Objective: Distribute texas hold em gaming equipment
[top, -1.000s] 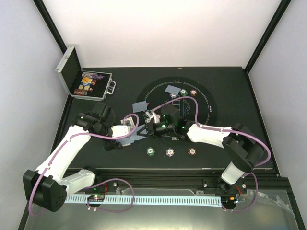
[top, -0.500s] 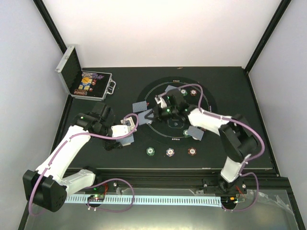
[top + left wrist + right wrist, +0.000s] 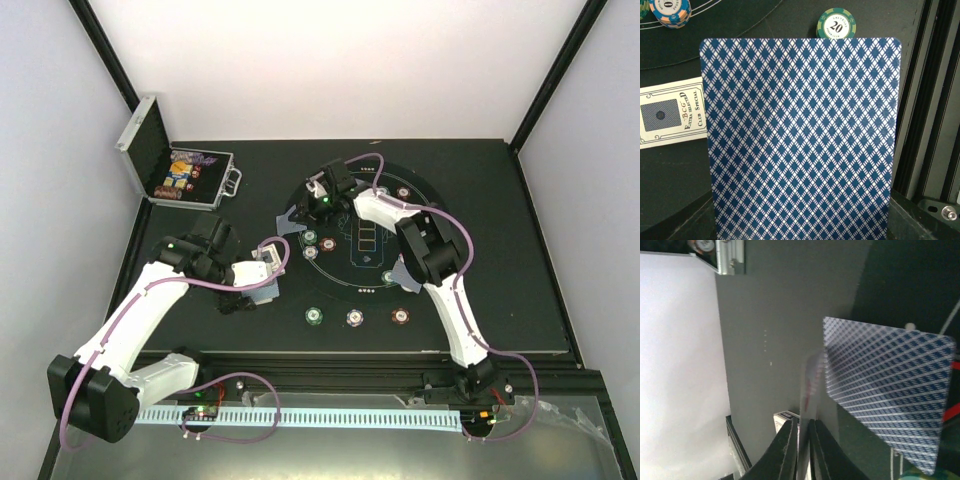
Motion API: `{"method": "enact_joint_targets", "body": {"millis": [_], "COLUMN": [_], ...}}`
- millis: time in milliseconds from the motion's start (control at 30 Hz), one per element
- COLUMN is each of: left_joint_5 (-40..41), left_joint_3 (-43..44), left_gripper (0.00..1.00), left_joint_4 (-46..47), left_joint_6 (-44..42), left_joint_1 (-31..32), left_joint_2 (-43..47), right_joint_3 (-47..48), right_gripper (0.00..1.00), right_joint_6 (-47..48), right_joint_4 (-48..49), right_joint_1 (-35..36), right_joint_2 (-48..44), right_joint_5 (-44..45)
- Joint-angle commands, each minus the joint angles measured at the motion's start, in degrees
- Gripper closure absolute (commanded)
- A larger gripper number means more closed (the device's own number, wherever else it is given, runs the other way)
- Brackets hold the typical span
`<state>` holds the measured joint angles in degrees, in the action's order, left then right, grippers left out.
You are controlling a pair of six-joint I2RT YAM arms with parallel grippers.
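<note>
In the top view my right gripper (image 3: pixel 305 207) reaches over the far left of the round mat (image 3: pixel 440 225). The right wrist view shows this gripper (image 3: pixel 800 422) shut on a playing card (image 3: pixel 809 385), seen edge-on and blurred. A blue-backed card (image 3: pixel 890 405) lies flat just beside it. My left gripper (image 3: pixel 262 287) hovers left of the mat, holding blue-backed playing cards (image 3: pixel 800 140) that fill its view and hide its fingers. Poker chips (image 3: pixel 355 317) sit in a row at the mat's near edge. A green chip (image 3: pixel 838 23) shows beyond the held cards.
The open silver case (image 3: pixel 185 175) with more chips stands at the back left. A card (image 3: pixel 290 222) lies at the mat's left rim, another card (image 3: pixel 405 275) at its right. More chips (image 3: pixel 403 192) sit at the far side. A white card box (image 3: pixel 672 116) lies near my left gripper.
My right arm has swung from beside the left gripper to the mat's far left, carrying a card. The left arm has stayed put.
</note>
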<state>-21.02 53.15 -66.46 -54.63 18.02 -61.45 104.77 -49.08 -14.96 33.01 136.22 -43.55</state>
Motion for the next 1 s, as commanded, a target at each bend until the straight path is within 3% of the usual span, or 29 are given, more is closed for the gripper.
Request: {"method": "enact_joint_targets", "body": {"millis": [0,100,500,567,733,967], "left_joint_5": [-0.43,-0.45,-0.77,-0.72,-1.01,-2.94], "left_joint_3": [2.09,1.92,1.86,1.96,2.29,3.84], "left_gripper": [0.98,0.99,0.98,0.98,0.98,0.98], "left_joint_4": [-0.84,-0.8,-0.92,-0.89,-0.31,-0.17], "left_joint_6": [-0.2,-0.21,0.05,0.06,0.13,1.02], "left_joint_1": [-0.18,-0.18,-0.18,-0.16,-0.18,-0.1], "left_joint_2": [1.43,1.42,1.56,1.53,0.98,-2.04], "right_joint_3": [4.63,3.96,-0.25,-2.78,-21.09,-45.83], "right_gripper": [0.89,0.82,0.72,0.65,0.44,0.36], "right_joint_6": [1.07,2.15,7.62,7.81,4.05,-2.93], "right_joint_4": [-6.52,-7.37,-13.92,-13.38,-0.87,16.51], "right_joint_1": [-0.89,-1.56,-4.0,-4.02,-2.96,4.3], "right_joint_2": [1.33,0.27,-8.49,-11.27,-24.06,-40.96], "right_joint_5": [0.62,1.02,7.03,7.45,6.34,2.6]}}
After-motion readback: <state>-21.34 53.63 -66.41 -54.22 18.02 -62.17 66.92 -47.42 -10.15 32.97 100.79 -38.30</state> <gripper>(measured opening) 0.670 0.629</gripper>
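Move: The right hand still holds a card in nearly shut fingers; the left seat's place, where one card already lies face down, is some 4 cm back and 4 cm left of it, about 5 cm below. At much the same depth, the green chip is about 8 cm back and 2 cm right, the blue-white chip 12 cm back and 2 cm right, the red chip 10 cm back and 7 cm right. From the left hand, that place is about 17 cm ahead, 11 cm right and 12 cm below. The right hand first sinks nearly 2 cm over the face-down card at the left seat, its fingers tipping a few degrees further down and starting to part, and draws off to the right by about 5 cm as it lets go of the held card there. Then, with the fingers spreading to well over half open, it climbs clear and sweeps quickly back some 10 cm and a little farther right, coming away empty above the red chip. ##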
